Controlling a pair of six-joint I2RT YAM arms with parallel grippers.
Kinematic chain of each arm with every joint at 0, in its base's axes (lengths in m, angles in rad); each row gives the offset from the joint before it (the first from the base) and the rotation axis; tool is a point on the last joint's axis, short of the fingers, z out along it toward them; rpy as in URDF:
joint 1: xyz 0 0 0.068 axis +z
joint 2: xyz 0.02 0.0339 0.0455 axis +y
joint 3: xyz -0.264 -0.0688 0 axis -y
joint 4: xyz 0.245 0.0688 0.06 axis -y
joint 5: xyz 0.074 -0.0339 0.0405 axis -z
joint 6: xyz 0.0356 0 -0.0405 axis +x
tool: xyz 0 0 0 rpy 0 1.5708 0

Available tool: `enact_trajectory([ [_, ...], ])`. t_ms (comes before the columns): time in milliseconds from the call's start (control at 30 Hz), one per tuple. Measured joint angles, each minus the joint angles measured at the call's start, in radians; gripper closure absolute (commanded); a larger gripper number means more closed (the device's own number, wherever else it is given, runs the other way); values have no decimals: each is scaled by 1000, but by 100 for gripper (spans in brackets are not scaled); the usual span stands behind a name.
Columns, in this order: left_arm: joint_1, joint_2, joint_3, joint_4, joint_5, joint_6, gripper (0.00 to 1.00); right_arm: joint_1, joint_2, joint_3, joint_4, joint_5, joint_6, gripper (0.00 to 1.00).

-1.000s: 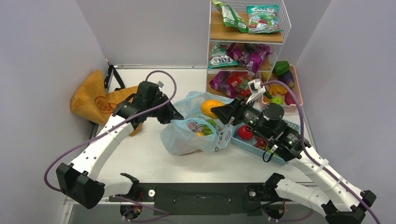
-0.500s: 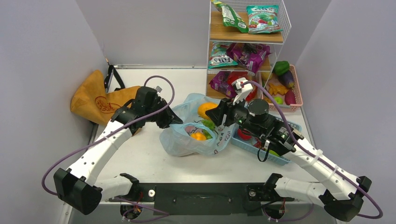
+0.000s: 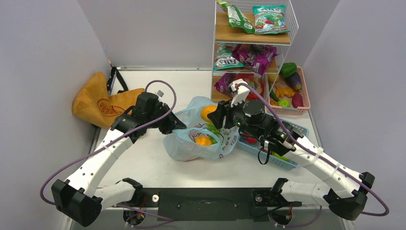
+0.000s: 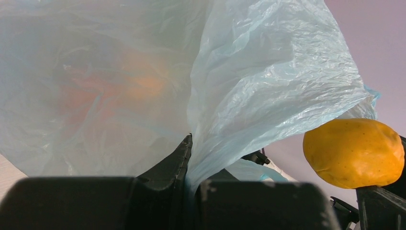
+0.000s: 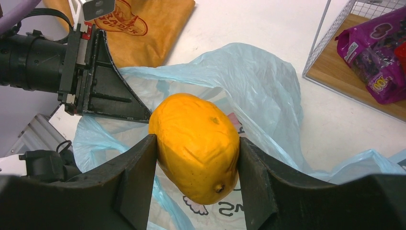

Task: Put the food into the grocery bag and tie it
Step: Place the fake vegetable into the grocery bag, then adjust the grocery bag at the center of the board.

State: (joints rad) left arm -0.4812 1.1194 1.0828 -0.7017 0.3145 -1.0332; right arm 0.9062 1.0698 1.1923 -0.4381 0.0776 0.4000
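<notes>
The light blue grocery bag (image 3: 191, 146) lies crumpled mid-table with its mouth open toward the back. Inside it I see an orange fruit (image 3: 203, 140) and green grapes (image 3: 213, 128). My left gripper (image 3: 175, 125) is shut on the bag's left rim and holds the plastic (image 4: 268, 86) up; the film is pinched between the fingers (image 4: 182, 158). My right gripper (image 3: 214, 115) is shut on an orange-yellow fruit (image 5: 196, 143), which hangs just above the bag's mouth (image 5: 258, 91). The same fruit (image 4: 354, 153) shows at the right of the left wrist view.
A tan tote (image 3: 103, 100) lies at the back left. A wire shelf (image 3: 253, 43) with snack packets stands at the back right, with a pink basket (image 3: 306, 98) of vegetables beside it. A blue basket (image 3: 253, 149) with red produce sits under my right arm.
My right gripper has slightly lowered the orange-yellow fruit above the bag's mouth. The left gripper, still gripping the rim, has shifted slightly toward the front left.
</notes>
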Motion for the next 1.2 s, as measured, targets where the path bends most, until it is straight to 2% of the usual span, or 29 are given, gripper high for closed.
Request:
enact_trajectory([
  [33, 0, 0, -2, 1, 0, -2, 100, 3, 6, 7, -2, 3, -3, 74],
  [100, 0, -1, -4, 5, 0, -4, 100, 5, 19, 20, -3, 8, -8, 64],
  [133, 0, -3, -5, 6, 0, -5, 100, 6, 27, 28, -5, 10, -11, 47],
  [167, 0, -4, -6, 6, 0, -6, 100, 7, 35, 35, -5, 12, -16, 39],
  [200, 0, -5, -7, 6, 0, -6, 100, 8, 42, 38, -5, 13, -18, 26],
  [267, 0, -7, -7, 7, 0, -6, 100, 12, 51, 42, -6, 19, -18, 15],
  [667, 0, -18, -15, 9, 0, -11, 100, 25, 72, 82, -13, 49, -52, 9],
  [867, 0, -27, -29, 9, 0, -11, 100, 24, 46, 96, -34, 142, -129, 9],
  [1033, 4, -27, -29, 6, 0, -10, 100, 0, -103, 1, -24, 210, -188, 2],
  [1200, 15, -25, -25, -4, 0, -1, 100, -53, -260, -96, -12, 219, -225, 2],
])
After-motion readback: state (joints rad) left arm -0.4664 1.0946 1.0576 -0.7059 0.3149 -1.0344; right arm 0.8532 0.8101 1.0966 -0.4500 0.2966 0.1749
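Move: The right hand already holds the yellow fake vegetable over the grocery bag; the mouth's middle is about 14 cm below it, some 4 cm ahead and 1 cm left. Down in the bag, roughly 28 cm below, the orange pepper sits 4 cm ahead and 2 cm left, and the green grapes 9 cm ahead and 1 cm right. The blue basket stands some 29 cm right, 5 cm ahead and 29 cm down. From the left hand, the mouth is about 9 cm right, 3 cm ahead and 8 cm lower. Easing a centimetre or so forward and left over the bag mouth, the right hand opens its fingers wide and lets go of the yellow vegetable. It then lifts about 3 cm and swings quickly right, some 10 cm, away from the mouth towards the basket side, fingers tipping up about 15 degrees and turning slightly clockwise. The left hand stays shut on the bag's left rim, holding it up. ##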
